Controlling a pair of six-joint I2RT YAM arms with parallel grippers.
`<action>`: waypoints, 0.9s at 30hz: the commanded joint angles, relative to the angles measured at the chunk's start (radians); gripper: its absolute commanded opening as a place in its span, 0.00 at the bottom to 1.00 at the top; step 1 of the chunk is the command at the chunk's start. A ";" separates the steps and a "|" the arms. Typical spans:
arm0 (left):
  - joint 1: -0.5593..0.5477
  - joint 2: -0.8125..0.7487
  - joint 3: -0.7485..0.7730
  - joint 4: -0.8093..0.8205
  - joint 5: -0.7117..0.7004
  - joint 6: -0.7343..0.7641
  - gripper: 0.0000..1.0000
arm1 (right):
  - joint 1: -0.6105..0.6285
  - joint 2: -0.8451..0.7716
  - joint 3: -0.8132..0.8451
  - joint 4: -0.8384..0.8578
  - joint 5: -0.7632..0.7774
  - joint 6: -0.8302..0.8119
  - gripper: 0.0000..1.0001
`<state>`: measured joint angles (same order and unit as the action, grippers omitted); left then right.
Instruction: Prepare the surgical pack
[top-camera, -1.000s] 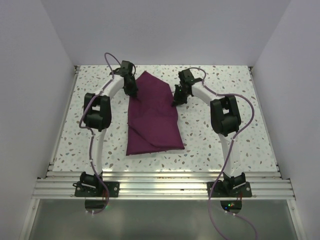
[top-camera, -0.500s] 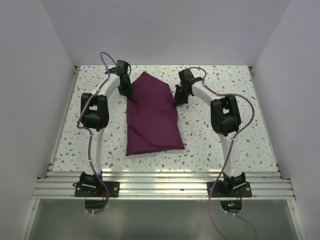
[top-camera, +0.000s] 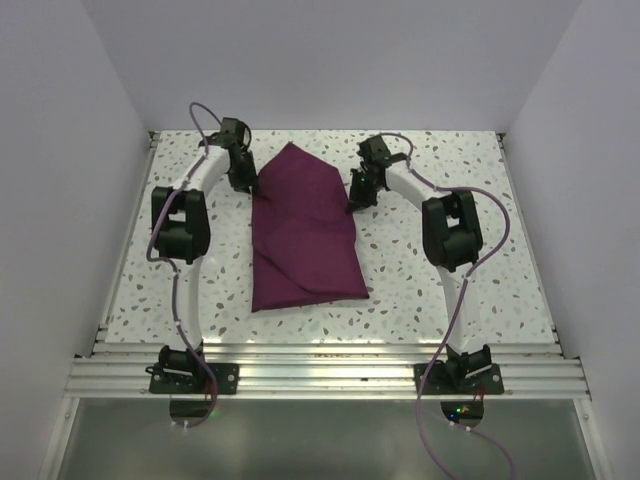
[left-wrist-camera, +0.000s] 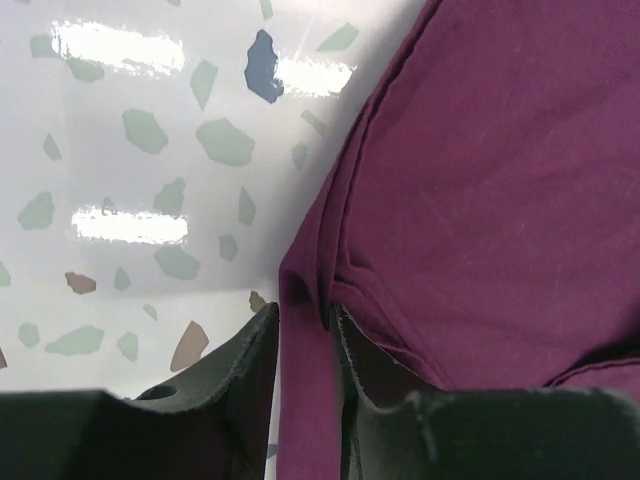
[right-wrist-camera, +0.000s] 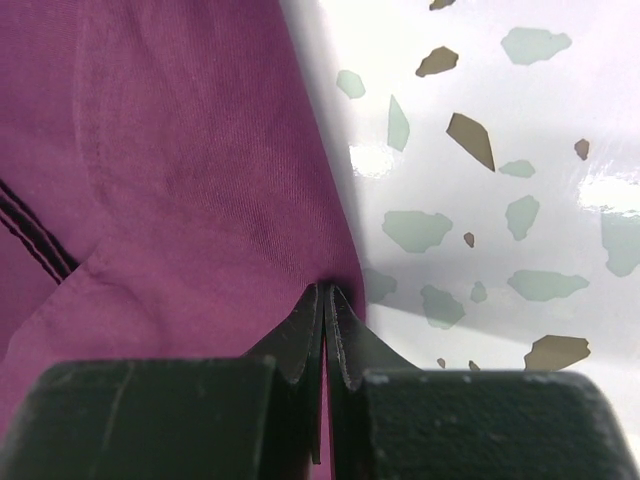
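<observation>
The deep-maroon cloth (top-camera: 305, 230) lies as a folded bundle in the middle of the table. No steel tray, instruments or white pads show. My left gripper (top-camera: 251, 186) is at the cloth's far left edge. In the left wrist view it (left-wrist-camera: 305, 318) is opening at a fold of the cloth's edge (left-wrist-camera: 480, 180). My right gripper (top-camera: 352, 205) is at the cloth's far right edge. In the right wrist view it (right-wrist-camera: 326, 292) is pinched shut on the thin edge of the cloth (right-wrist-camera: 180, 160).
The speckled white table top (top-camera: 450, 290) is walled on the left, right and back. An aluminium rail (top-camera: 320, 375) runs along the near edge. Purple cables loop off both arms.
My left arm has moved slightly left, taking the cloth's left edge with it. The right arm has stayed put.
</observation>
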<state>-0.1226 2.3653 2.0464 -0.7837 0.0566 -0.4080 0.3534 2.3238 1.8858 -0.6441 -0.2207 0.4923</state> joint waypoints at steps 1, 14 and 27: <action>0.008 -0.150 -0.066 0.052 0.025 -0.006 0.31 | -0.005 -0.066 0.077 -0.017 -0.040 -0.038 0.00; 0.006 -0.351 -0.379 0.267 0.282 -0.026 0.33 | 0.021 0.034 0.171 0.115 -0.343 -0.012 0.00; 0.005 -0.171 -0.450 0.503 0.540 -0.115 0.06 | -0.017 0.229 0.222 0.290 -0.439 0.137 0.00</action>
<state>-0.1246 2.1357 1.5890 -0.3183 0.5697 -0.5125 0.3637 2.5561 2.1147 -0.4232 -0.6537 0.5816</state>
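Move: The surgical pack's far half lies between the hands, at or just below fingertip height. Its middle is about 14 cm to the left hand's right and 2 cm back; from the right hand it is about 14 cm left and 3 cm farther out. The pack's far corner stands roughly 14 cm ahead and 10 cm right of the left hand. The diagonal fold's middle is about 21 cm back and 8 cm right of that hand. The pack's two side edges are left as both hands lift about 6 cm or more and swing inward over its far half, then sink. The closed right fingers go 9 cm left and slightly forward, ending down at the cloth; the left hand draws back, then goes right, shutting its part-open fingers and staying higher. Both wrists tilt some 25–30 degrees. ##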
